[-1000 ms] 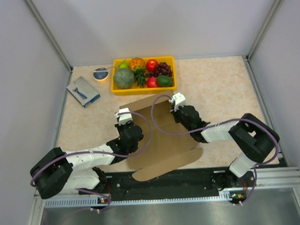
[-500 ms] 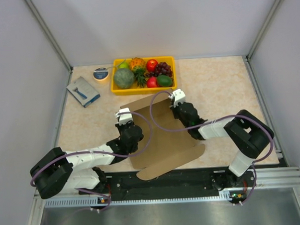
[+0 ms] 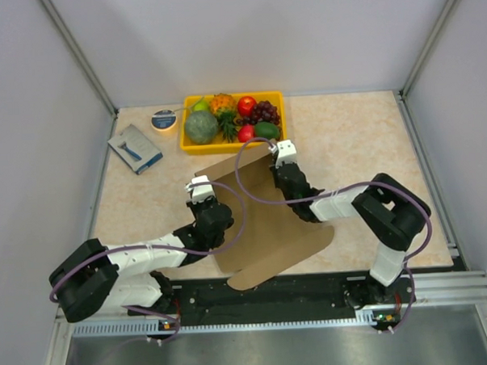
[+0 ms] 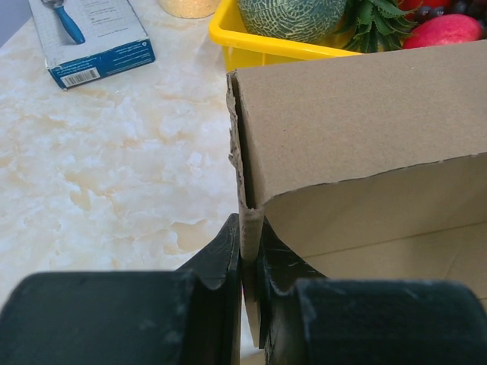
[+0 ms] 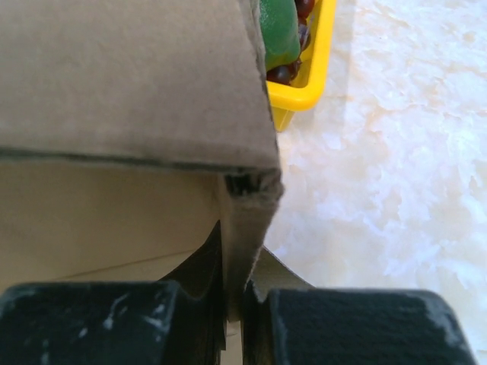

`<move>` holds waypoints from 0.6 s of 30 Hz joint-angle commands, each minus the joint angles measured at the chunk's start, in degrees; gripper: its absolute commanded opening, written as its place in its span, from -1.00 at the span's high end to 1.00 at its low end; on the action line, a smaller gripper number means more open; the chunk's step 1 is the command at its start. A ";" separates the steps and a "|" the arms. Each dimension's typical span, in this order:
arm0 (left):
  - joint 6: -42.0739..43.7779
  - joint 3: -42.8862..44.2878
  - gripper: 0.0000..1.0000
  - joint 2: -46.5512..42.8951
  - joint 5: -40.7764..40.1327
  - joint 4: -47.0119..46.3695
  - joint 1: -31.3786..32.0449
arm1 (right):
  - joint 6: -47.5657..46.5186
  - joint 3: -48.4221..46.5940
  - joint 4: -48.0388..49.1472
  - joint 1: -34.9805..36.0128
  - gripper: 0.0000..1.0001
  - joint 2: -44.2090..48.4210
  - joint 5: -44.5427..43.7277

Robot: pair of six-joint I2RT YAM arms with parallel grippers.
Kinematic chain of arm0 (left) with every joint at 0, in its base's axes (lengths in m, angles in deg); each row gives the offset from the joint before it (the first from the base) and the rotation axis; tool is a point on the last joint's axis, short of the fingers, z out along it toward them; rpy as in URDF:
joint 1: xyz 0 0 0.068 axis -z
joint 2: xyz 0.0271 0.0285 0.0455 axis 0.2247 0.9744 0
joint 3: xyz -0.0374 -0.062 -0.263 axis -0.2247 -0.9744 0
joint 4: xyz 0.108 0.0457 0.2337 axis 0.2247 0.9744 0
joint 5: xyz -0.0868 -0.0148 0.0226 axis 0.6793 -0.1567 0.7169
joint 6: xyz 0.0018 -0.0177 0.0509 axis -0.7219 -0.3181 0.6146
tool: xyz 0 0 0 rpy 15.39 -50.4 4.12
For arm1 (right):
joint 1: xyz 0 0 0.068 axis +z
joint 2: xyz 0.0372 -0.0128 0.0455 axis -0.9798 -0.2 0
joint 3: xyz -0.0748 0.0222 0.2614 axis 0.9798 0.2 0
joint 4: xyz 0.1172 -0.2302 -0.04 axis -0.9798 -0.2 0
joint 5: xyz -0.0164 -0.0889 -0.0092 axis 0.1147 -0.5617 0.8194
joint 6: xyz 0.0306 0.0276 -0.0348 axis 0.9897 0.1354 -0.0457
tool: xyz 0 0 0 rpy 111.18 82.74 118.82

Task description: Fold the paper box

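The paper box (image 3: 266,230) is a brown cardboard sheet lying mid-table, its far panel and two side walls folded upright. My left gripper (image 3: 202,191) is shut on the left side wall; in the left wrist view the wall's edge (image 4: 247,190) runs straight into the jaws of that gripper (image 4: 249,255). My right gripper (image 3: 281,161) is shut on the right side wall, just below the frayed corner (image 5: 251,190), which the right wrist view shows pinched in its jaws (image 5: 242,285). The rounded lid flap (image 3: 256,275) reaches the table's near edge.
A yellow tray (image 3: 234,146) of plastic fruit stands just behind the box's far panel. A blue-and-grey packet (image 3: 135,148) and a tape roll (image 3: 164,119) lie at the far left. Grey walls enclose the table on three sides.
My right gripper has slid toward the far end of the right wall and pinched tighter. The near flap has swung a little to the right. The left arm has hardly moved.
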 commanded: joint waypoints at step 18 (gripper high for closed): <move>-6.30 1.75 1.00 1.06 -0.22 4.34 1.51 | 3.20 7.62 -4.74 -5.18 0.03 10.65 9.97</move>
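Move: Between the right hand's closed fingers is the box's far-right corner, about 1 cm above their grip. The fruit basket's middle lies some 9 cm ahead of this hand, 11 cm to its left and 5 cm lower; the avocado in it is roughly 6 cm ahead, 2 cm left and 3 cm lower. The left hand still holds the box's far-left corner right at its fingertips, with the right corner about 9 cm ahead of it and 19 cm to its right. Easing its pinch on the far-right corner, the right hand first turns about 10 degrees clockwise almost in place, then opens its fingers nearly halfway while going some 5 cm to the right, back and down, away from the fruit basket, and turning part of the way back. The left hand stays put and keeps its pinch on the far-left corner. ##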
